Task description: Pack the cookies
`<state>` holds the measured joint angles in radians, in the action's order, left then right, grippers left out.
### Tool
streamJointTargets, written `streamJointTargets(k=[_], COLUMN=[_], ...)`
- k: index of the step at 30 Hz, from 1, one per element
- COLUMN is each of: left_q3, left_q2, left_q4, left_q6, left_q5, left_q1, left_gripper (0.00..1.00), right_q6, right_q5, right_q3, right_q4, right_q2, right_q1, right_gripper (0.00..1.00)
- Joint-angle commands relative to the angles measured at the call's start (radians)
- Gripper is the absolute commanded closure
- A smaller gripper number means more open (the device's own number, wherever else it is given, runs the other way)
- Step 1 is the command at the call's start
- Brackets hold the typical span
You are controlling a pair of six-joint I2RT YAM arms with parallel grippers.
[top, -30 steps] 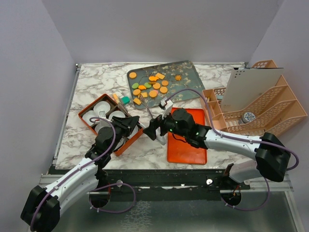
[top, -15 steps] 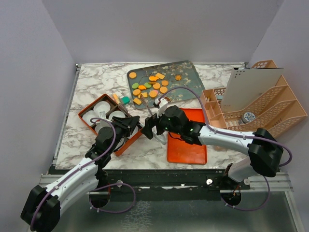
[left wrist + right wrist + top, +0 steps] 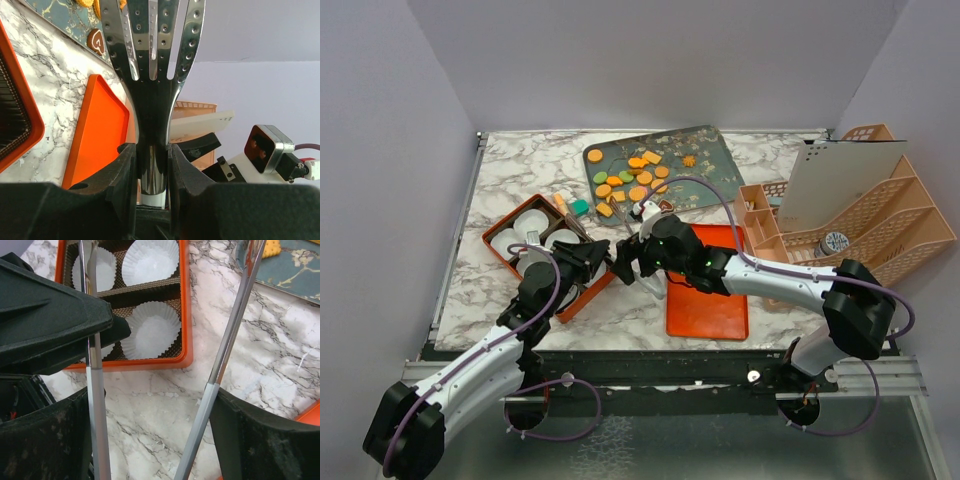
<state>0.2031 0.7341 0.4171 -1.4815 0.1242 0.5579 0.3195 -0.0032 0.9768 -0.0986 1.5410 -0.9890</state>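
The cookies [image 3: 632, 178], mostly orange with a few green, lie on a dark patterned tray [image 3: 695, 155] at the back; a brown heart cookie [image 3: 96, 42] shows in the left wrist view. Metal tongs [image 3: 152, 75] with slotted heads point toward the tray. My left gripper [image 3: 152, 150] is shut on one tong arm just above its pale sleeve. My right gripper [image 3: 150, 400] faces it, fingers spread wide outside both arms of the tongs [image 3: 227, 335] and closing toward them. In the top view the left gripper [image 3: 600, 258] and right gripper [image 3: 628, 265] almost meet beside the orange box [image 3: 492, 240].
The box holds white paper cups [image 3: 150, 260] in its compartments. Its orange lid [image 3: 710, 300] lies flat to the right under the right arm. A peach file rack [image 3: 850, 230] stands at far right. A teal block [image 3: 580, 207] sits behind the box.
The right gripper has moved left and back toward the left gripper, and its fingers have drawn in slightly on the tong arms. The left arm has not moved.
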Motion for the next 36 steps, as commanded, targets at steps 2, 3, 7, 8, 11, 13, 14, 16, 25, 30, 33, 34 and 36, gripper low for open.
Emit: streamJointTargets(k=[2, 3, 7, 8, 11, 13, 14, 16, 25, 30, 33, 34, 36], left_q3=[-0.015, -0.02, -0.05, -0.057, -0.068, -0.07, -0.07, -0.067, -0.016, 0.021, 0.038, 0.042, 0.051], left_q2=[-0.009, -0.01, -0.024, -0.027, -0.034, -0.035, -0.036, -0.036, -0.03, -0.009, 0.012, 0.02, 0.036], left_q4=[0.04, 0.04, 0.039, 0.038, 0.034, 0.028, 0.025, 0.022, -0.003, -0.005, -0.005, -0.005, -0.005], left_q6=[-0.047, -0.046, -0.047, -0.045, -0.029, -0.026, -0.025, -0.017, 0.043, 0.081, 0.086, 0.087, 0.088], left_q5=[-0.009, -0.007, 0.003, 0.005, 0.008, 0.008, 0.008, 0.007, 0.046, 0.052, 0.044, 0.039, 0.031], left_q1=[0.006, 0.007, 0.006, 0.007, 0.007, 0.007, 0.006, 0.007, 0.007, 0.007, 0.006, 0.007, 0.007], left_gripper=[0.99, 0.94, 0.74, 0.69, 0.56, 0.49, 0.45, 0.4, 0.28, 0.28, 0.28, 0.27, 0.25], right_q6=[-0.025, -0.027, -0.046, -0.051, -0.07, -0.084, -0.088, -0.097, -0.149, -0.175, -0.179, -0.18, -0.183], right_q5=[0.038, 0.043, 0.06, 0.064, 0.068, 0.066, 0.067, 0.067, 0.012, -0.033, -0.056, -0.06, -0.074], right_q3=[0.031, 0.028, 0.01, 0.006, -0.001, 0.0, -0.001, -0.001, 0.002, 0.018, 0.028, 0.032, 0.037], right_q4=[0.032, 0.031, 0.024, 0.023, 0.021, 0.023, 0.023, 0.026, 0.048, 0.084, 0.095, 0.097, 0.097], right_q2=[-0.001, -0.005, -0.032, -0.038, -0.053, -0.058, -0.06, -0.063, -0.072, -0.067, -0.068, -0.067, -0.062], right_q1=[-0.014, -0.014, -0.014, -0.014, -0.014, -0.014, -0.014, -0.014, -0.014, -0.014, -0.014, -0.014, -0.014], right_gripper=[0.21, 0.24, 0.33, 0.36, 0.43, 0.46, 0.46, 0.47, 0.5, 0.5, 0.5, 0.5, 0.5])
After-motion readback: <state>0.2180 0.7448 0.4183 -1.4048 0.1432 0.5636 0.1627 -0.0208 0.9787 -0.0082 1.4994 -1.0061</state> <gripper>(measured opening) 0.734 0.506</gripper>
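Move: The right hand has its half-open fingers around the tongs' legs, their middle about at its hand point; the cupcake-liner box lies some 16 cm left and 2 cm ahead of it, 13 cm lower, and the red tray about 19 cm right and 4 cm back, 14 cm lower. For the left hand, still gripping the tongs, their middle is about 5 cm right and 1 cm back, level in height. The right hand squeezes the tongs' legs while the left opens and releases, dipping about 1.5 cm before rising back. ##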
